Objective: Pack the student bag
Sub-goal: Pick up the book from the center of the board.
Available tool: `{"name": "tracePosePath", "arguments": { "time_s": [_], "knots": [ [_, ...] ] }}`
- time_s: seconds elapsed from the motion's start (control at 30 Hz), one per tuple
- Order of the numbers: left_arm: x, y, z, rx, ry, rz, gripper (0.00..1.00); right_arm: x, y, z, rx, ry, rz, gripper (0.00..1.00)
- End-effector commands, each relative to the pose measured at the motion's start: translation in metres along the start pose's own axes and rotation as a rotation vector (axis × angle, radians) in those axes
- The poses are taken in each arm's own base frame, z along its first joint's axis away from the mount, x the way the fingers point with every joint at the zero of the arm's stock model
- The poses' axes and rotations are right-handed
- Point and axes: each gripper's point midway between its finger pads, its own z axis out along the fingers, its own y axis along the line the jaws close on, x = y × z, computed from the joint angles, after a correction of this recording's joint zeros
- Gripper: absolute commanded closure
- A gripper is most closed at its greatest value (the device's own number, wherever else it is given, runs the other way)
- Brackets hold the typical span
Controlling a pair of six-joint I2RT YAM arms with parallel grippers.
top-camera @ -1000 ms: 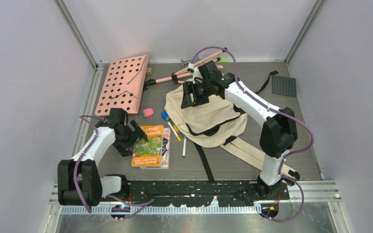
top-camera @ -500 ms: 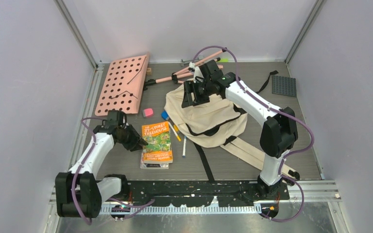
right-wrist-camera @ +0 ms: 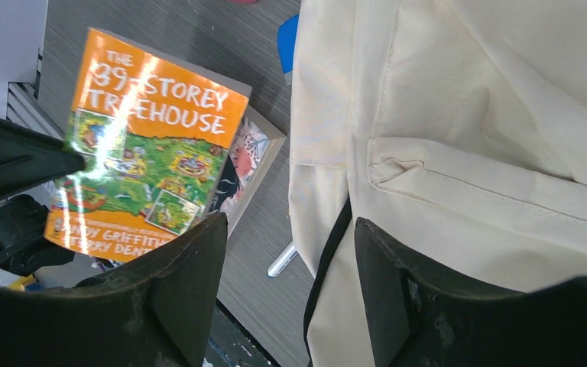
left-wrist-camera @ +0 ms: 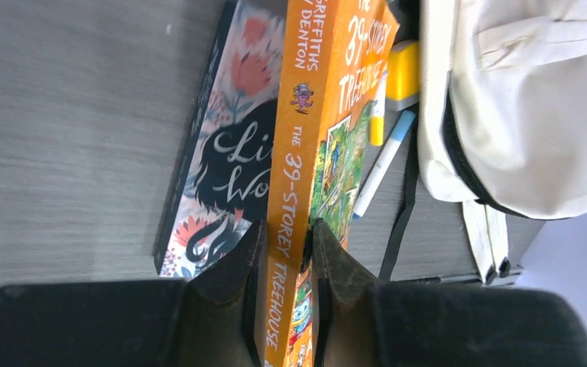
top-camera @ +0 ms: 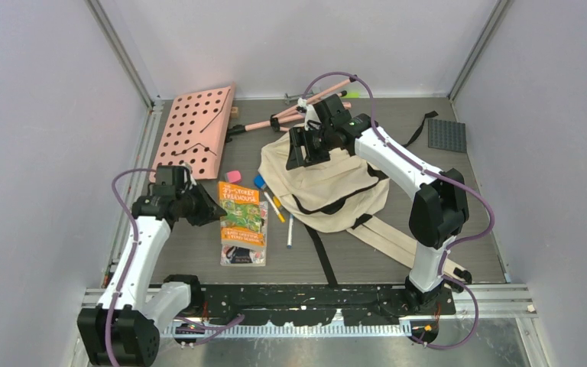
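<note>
The student bag (top-camera: 329, 183) lies slumped mid-table, cream cloth with black zippers; it also shows in the left wrist view (left-wrist-camera: 520, 115) and the right wrist view (right-wrist-camera: 489, 153). My left gripper (left-wrist-camera: 287, 245) is shut on the spine edge of an orange book (left-wrist-camera: 298, 153), "The 39-Storey Treehouse", tilted up off a dark floral book (left-wrist-camera: 222, 168). From above, the left gripper (top-camera: 212, 212) holds the orange book (top-camera: 242, 214) at its left edge. My right gripper (top-camera: 299, 157) hangs open over the bag's far-left corner; the bag's cream cloth shows between its fingers (right-wrist-camera: 191, 283).
Pens (top-camera: 275, 206) and a white marker (top-camera: 290, 229) lie between the books and the bag. A pink eraser (top-camera: 233, 177), a pink perforated board (top-camera: 192, 134) and pink rods (top-camera: 306, 107) sit at the back. A grey plate (top-camera: 446, 134) is far right. Black straps (top-camera: 321, 256) trail forward.
My left gripper has shut on the orange book and carried its edge up and away from me, uncovering the floral book beneath. The right arm has stayed put.
</note>
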Motion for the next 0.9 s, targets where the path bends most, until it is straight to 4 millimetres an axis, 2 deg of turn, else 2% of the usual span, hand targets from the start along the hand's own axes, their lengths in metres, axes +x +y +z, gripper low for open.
{"name": "tracePosePath", "arguments": {
  "time_s": [0.0,0.17,0.33,0.6,0.87],
  "knots": [
    [-0.043,-0.04,-0.05,0.091,-0.197,0.254,1.0,-0.016,0.008,-0.019,0.003,-0.073,-0.056,0.33],
    [-0.06,-0.044,-0.069,0.032,-0.271,0.39,1.0,-0.016,0.007,-0.017,0.007,-0.071,-0.058,0.33],
    [-0.062,-0.037,-0.075,-0.083,-0.278,0.491,1.0,-0.017,0.005,-0.016,0.014,-0.072,-0.059,0.33],
    [-0.05,-0.046,-0.061,-0.24,-0.208,0.697,1.0,-0.018,0.004,-0.016,0.024,-0.066,-0.066,0.33],
    [-0.033,-0.055,-0.042,-0.263,-0.171,0.797,1.0,-0.017,0.001,-0.019,0.041,-0.062,-0.08,0.33]
  ]
}}
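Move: The Treehouse book is already in the left fingers, gripped by its spine, with its middle about 6 cm right of that hand and 3 cm lower. The bag it is meant for lies some 31 cm right, 12 cm ahead and 8 cm below. The Little Women book is about 7 cm right, 4 cm back and 11 cm down; the pink eraser is 4 cm right, 13 cm ahead. From the idle right hand, the bag's middle is about 9 cm right, 5 cm back and 14 cm down. The Treehouse book, still pinched by its spine, is swung quickly up about 8 cm by the left hand with a little forward and left drift, then eased down some 3 cm and back to the right, above and beside the Little Women book. Meanwhile the wrist rolls its left side up by about 35 degrees and turns clockwise by nearly 30; the fingers keep their hold. ##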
